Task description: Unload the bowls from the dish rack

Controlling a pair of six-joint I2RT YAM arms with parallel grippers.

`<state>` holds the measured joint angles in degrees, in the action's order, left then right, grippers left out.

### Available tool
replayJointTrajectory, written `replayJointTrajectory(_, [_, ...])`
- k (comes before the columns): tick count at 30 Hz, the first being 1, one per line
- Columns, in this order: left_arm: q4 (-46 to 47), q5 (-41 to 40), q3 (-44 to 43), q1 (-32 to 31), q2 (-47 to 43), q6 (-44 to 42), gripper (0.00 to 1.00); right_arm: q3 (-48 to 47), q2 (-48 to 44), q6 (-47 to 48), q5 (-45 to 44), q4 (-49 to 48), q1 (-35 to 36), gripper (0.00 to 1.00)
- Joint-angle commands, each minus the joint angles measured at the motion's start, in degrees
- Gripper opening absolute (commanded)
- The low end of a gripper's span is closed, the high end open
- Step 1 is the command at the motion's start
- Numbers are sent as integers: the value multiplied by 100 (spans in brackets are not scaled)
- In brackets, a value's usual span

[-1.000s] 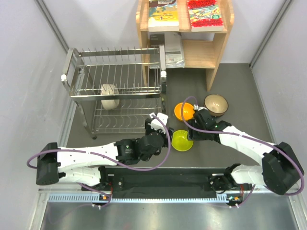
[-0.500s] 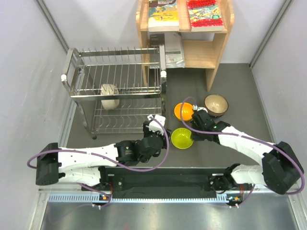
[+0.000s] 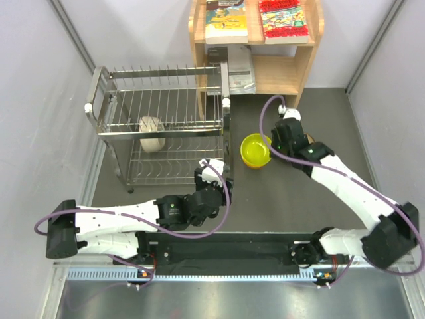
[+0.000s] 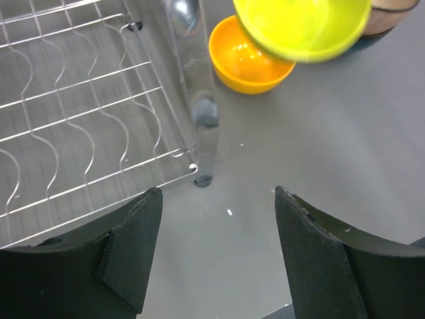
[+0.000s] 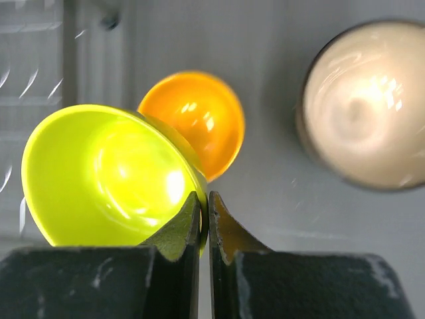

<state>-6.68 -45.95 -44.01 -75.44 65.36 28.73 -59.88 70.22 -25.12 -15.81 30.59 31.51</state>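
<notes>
The steel wire dish rack (image 3: 159,126) stands at the back left, with a cream-white bowl (image 3: 151,133) on edge in its slots. My right gripper (image 3: 272,145) is shut on the rim of the yellow-green bowl (image 3: 255,150) and holds it in the air, tilted, over the orange bowl (image 5: 199,119) on the table. The right wrist view shows the jaws (image 5: 206,206) pinching that rim (image 5: 106,176). The pinkish-brown bowl with a pale inside (image 5: 362,113) sits to the right. My left gripper (image 3: 214,171) is open and empty by the rack's front right corner (image 4: 80,133).
A wooden bookshelf (image 3: 299,66) with books stands behind the bowls. The rack's corner leg (image 4: 202,119) is just ahead of my left gripper (image 4: 216,252). Grey walls close in both sides.
My right gripper has lifted the yellow-green bowl off the table and carried it back, over the orange bowl. My left gripper has moved slightly to the left.
</notes>
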Motion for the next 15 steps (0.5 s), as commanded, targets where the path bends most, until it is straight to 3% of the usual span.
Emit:
replayJointTrajectory(1, [-176, -256, 103, -23, -234, 133, 73, -515, 860, 253, 51, -360, -505, 0])
replayJointTrajectory(15, [-352, -432, 516, -23, -832, 212, 74, -1008, 2084, 227, 518, -686, -769, 0])
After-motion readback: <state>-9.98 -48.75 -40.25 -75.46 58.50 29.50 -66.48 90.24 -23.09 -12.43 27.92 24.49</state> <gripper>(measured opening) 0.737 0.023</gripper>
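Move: My right hand holds the green bowl pinched by its right rim. The orange bowl it is bound for stands about 5 cm ahead of that hand, 5 cm to its left and roughly 16 cm below. The brown bowl, stacked on the blue one, is some 8 cm ahead and 10 cm to the right, 13 cm down; the rack's near right foot is about 4 cm back and 14 cm left, at table level. From my left hand the orange bowl lies about 14 cm ahead, 12 cm right and 16 cm below. I lower the green bowl about 7 cm towards the orange one while reaching some 6 cm forward, quick at first and then easing off. My right wrist tips down about 10 degrees and the shut fingers keep their pinch on the rim. My left hand, empty and open, slides some 3 cm left, away from the bowls. ##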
